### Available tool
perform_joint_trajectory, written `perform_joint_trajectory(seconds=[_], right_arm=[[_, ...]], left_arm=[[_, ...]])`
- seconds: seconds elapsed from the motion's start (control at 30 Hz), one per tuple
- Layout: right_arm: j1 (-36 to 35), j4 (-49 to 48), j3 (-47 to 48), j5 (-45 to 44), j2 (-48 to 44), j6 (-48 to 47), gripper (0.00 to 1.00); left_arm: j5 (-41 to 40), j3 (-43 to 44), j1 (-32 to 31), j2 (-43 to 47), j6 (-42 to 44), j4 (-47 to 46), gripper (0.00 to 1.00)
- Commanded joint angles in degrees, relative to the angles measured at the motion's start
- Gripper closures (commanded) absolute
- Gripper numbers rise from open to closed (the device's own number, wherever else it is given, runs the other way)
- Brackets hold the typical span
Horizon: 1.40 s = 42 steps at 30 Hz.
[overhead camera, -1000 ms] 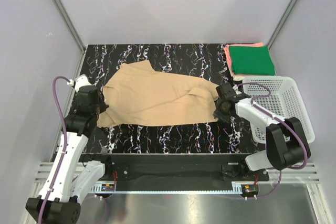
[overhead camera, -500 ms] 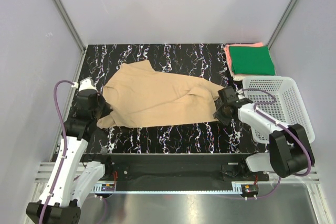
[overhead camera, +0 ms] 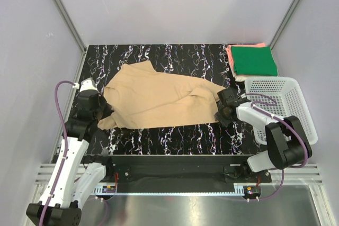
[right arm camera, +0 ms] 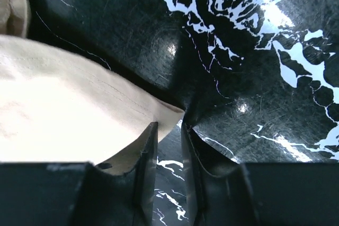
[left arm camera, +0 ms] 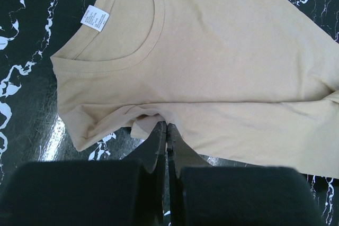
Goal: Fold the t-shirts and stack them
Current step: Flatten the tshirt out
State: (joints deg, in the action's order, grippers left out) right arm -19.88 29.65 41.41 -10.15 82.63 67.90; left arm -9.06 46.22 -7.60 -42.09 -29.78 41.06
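Note:
The tan t-shirt (overhead camera: 159,99) lies spread across the black marbled table (overhead camera: 175,136), collar and label toward the left. My left gripper (overhead camera: 103,110) is at its near-left edge; in the left wrist view (left arm camera: 167,126) the jaws are pressed together on a bunched fold of the tan t-shirt (left arm camera: 212,51) by the sleeve. My right gripper (overhead camera: 221,110) is at the shirt's near-right hem corner; in the right wrist view (right arm camera: 168,125) the jaws stand a narrow gap apart, with the hem corner (right arm camera: 169,112) just at the tips. The dark green t-shirt (overhead camera: 254,60) lies folded on the coral-pink one (overhead camera: 230,56) at the back right.
A white mesh basket (overhead camera: 286,109) stands at the right edge, partly under my right arm. Grey walls and metal posts enclose the table on three sides. The black frame rail runs along the near edge.
My right gripper has stayed at the hem corner. My left gripper has shifted slightly nearer along the shirt's left edge. The shirt has barely moved.

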Motion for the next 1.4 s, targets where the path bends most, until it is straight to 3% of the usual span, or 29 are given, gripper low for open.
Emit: perform_joint_trajectory(seconds=[0.0,0.13,0.23,0.27,0.33,0.47,0.57,0.8,0.9,1.13,1.37], right_arm=[[-0.3,-0.5,0.2,-4.9,0.8,2.6,0.69],[-0.3,-0.5,0.3,-5.8,2.0,1.7,0.72],[-0.3,-0.4,0.5,-6.3,3.1,0.7,0.83],[-0.3,-0.5,0.5,-6.5,3.2,0.7,0.93],[-0.3,-0.6,0.8,-7.1,2.7,-0.3,1.00],[-0.3,-0.1,3.0,-10.3,-2.2,-5.6,1.00],[-0.3,6.5,8.8,-13.2,-9.3,-10.1,1.00],[-0.3,20.4,34.7,-17.0,-25.2,-21.3,1.00],[-0.3,25.1,42.3,-14.1,-30.1,-22.3,1.00],[-0.3,30.4,51.0,-7.9,-41.1,-17.6,1.00],[-0.2,24.2,50.1,-4.4,-34.9,-21.5,1.00]], left_arm=[[-0.4,0.1,0.2,0.4,0.7,-1.4,1.00],[-0.7,0.4,0.2,0.2,0.5,-1.5,1.00],[-1.1,0.5,0.2,-0.1,-0.1,-1.6,1.00],[-1.1,0.6,0.2,-0.2,-0.4,-1.8,1.00],[-1.2,0.9,0.2,-0.5,-0.5,-1.9,1.00],[-2.9,2.7,0.2,-1.0,0.2,-1.9,1.00],[-7.5,9.9,0.2,-2.4,2.2,-1.1,1.00],[-9.8,41.4,0.2,-7.3,2.5,4.5,1.00],[-7.1,48.7,0.2,-6.3,0.6,6.6,1.00],[-3.6,57.8,-0.3,0.8,-4.9,12.8,1.00],[-4.6,57.2,-1.1,-3.3,-4.9,13.3,1.00]])
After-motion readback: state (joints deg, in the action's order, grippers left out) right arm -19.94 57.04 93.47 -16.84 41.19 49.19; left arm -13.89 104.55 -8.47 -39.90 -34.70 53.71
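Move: The near right-hand corner of the t-shirt lies between the right hand's open fingertips, some 1 cm ahead and 1 cm below. From that hand, the shirt's far right-hand corner is about 16 cm ahead and 3 cm right, the basket's middle 29 cm right and 4 cm ahead. The left hand already holds the shirt's left end; that near right-hand corner lies about 44 cm to its right, 1 cm ahead and 17 cm lower. The right hand edges about 1 cm forward and right along the table and shuts its fingers on the t-shirt's near corner, while the left keeps its pinch on the other end. Then both whip the cloth upward, the right some 45 cm and the left 35 cm, drawing back roughly 10 cm late in the lift as the fingertips swing up from pointing down to about level. ##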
